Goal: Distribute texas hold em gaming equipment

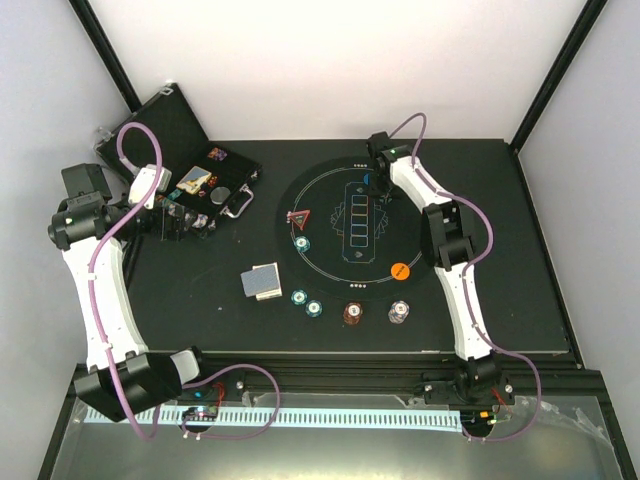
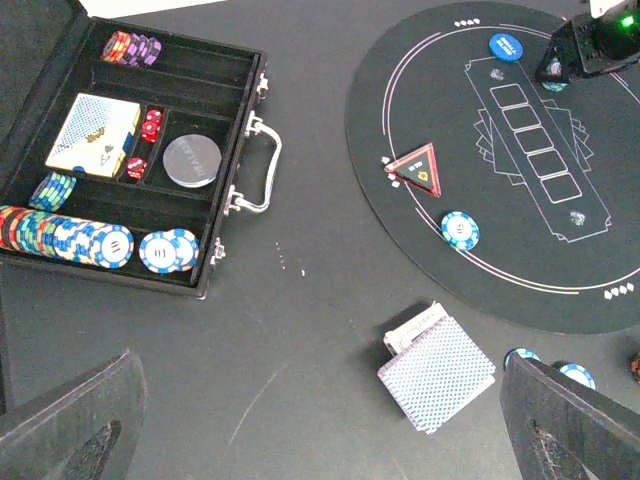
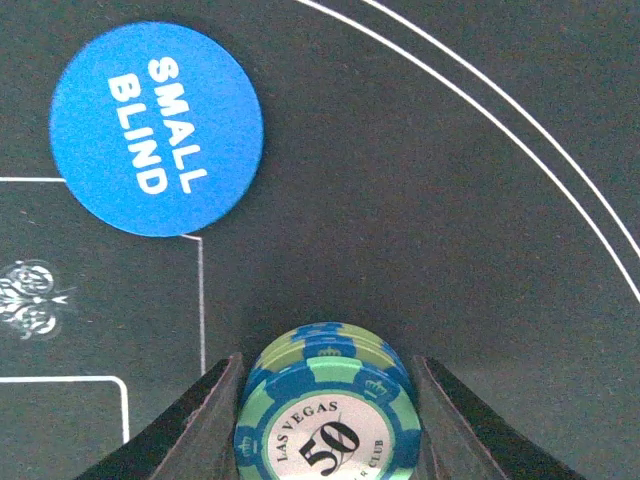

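My right gripper is shut on a short stack of teal "50" poker chips, low over the round black mat, next to the blue "small blind" disc. From above, it is at the mat's far side. My left gripper is open and empty, high over the table, near the case. The grey-blue-backed cards lie below it. On the mat are the red triangle marker, a single teal chip and the orange disc.
The open black case at the left holds rows of chips, a card deck, red dice and a grey disc. Two teal chips, a brown-red stack and a white-grey stack stand along the mat's near edge.
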Available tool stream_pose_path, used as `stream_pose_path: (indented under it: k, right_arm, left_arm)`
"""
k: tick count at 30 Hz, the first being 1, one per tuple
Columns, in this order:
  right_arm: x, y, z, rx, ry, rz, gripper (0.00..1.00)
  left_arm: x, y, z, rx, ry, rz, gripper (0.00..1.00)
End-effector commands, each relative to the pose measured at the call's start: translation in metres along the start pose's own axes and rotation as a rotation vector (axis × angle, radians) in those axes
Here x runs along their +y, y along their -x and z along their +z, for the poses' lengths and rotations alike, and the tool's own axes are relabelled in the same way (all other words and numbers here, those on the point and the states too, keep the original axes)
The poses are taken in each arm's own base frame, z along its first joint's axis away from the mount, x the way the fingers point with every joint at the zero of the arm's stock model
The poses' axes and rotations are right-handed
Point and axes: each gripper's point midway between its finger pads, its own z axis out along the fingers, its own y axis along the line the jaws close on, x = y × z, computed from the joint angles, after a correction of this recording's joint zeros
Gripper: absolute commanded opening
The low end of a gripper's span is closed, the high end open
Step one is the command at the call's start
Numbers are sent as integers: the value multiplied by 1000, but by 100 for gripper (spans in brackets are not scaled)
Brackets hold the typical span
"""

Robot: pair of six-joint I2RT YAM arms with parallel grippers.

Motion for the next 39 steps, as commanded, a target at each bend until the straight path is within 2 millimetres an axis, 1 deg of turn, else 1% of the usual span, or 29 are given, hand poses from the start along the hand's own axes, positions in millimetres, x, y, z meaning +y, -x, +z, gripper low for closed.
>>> stream_pose_path:
  k: [1, 2, 3, 5, 6, 8, 9, 12, 14, 15, 16, 17, 20, 22, 23, 24, 26, 29, 31, 35, 37, 39]
  right_arm:
    - [8, 12, -1, -32, 38, 1, 17]
    - [8, 13, -1, -35, 38, 3, 27]
    - [8, 14, -2, -35, 39, 2, 35]
    - [8, 15, -8, -37, 41, 1, 48]
    - [8, 17, -13, -40, 42, 2, 55]
    - [8, 22, -28, -57, 52, 4, 66]
    - [8, 25, -37, -71, 59, 5, 70]
    - [8, 30, -68, -114, 62, -6, 75]
    - [12, 28, -94, -135, 70, -20, 75]
    - [17, 23, -105, -142, 77, -35, 75]
    - [29, 17, -128, -168, 101, -60, 76]
    - [39, 9, -145, -190, 119, -86, 76]
    - [81, -43, -178, -215, 175, -195, 81]
    - [116, -88, -194, -207, 244, -276, 84]
    - [127, -118, -193, -179, 263, -314, 87]
    - [142, -140, -199, -172, 296, -350, 88]
    - [164, -181, -206, -147, 349, -390, 89]
    - [190, -236, -210, -104, 412, -451, 89]
    - [198, -264, -205, -67, 416, -483, 89]
    - [205, -306, -182, 14, 408, -538, 90]
    - [208, -320, -173, 39, 403, -569, 90]
    - [208, -327, -163, 61, 387, -583, 90]
  left_arm:
    - [-1, 11, -8, -24, -2, 17, 99]
    - [-1, 11, -8, -25, -2, 17, 99]
    - [-2, 11, -8, -26, -2, 19, 99]
    - [-2, 10, -8, -24, -3, 19, 99]
    - [-2, 10, -8, -23, -4, 20, 99]
    - [-2, 9, -8, -19, -6, 18, 99]
    - [-3, 9, -8, -19, -7, 19, 99]
    - [-3, 8, -8, -14, -8, 19, 99]
    - [-4, 8, -9, -14, -6, 19, 99]
    - [-4, 8, -10, -14, -7, 18, 99]
    - [-5, 9, -11, -17, -6, 19, 99]
    - [-6, 9, -12, -21, -10, 21, 99]
    - [-9, 11, -14, -31, -13, 20, 99]
    - [-10, 11, -15, -33, -18, 18, 99]
    - [-11, 10, -15, -35, -21, 17, 99]
    - [-11, 10, -15, -35, -23, 16, 99]
    - [-12, 9, -15, -35, -25, 13, 99]
    - [-13, 8, -15, -33, -27, 12, 99]
    - [-14, 7, -16, -34, -27, 15, 99]
    - [-16, 7, -17, -38, -30, 18, 99]
    - [-16, 8, -18, -39, -30, 19, 99]
    - [-17, 9, -19, -40, -28, 20, 99]
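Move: The right hand still holds the green 50 chips low on the mat, with the small blind button some 5 cm ahead and 3 cm to the left. The blue 10 chip that it goes to next lies about 34 cm back and 19 cm to the left, nearly level in height. Beside that chip, the loose 50 chip is 3 cm farther out and 4 cm more to the left; the red chip stack is 9 cm to its right and 1 cm nearer the base. The blue 10 chip is roughly 8 cm back, 26 cm right and 29 cm below the left hand. Easing up off the mat, the right hand opens its fingers and lets go of the green 50 chips beside the small blind button. It then sweeps back about 35 cm and left about 20 cm in a high arc, sinking again over the blue 10 chip. The wrist turns some 40 degrees counter-clockwise and the fingers spread nearly wide, not yet touching the chip. ##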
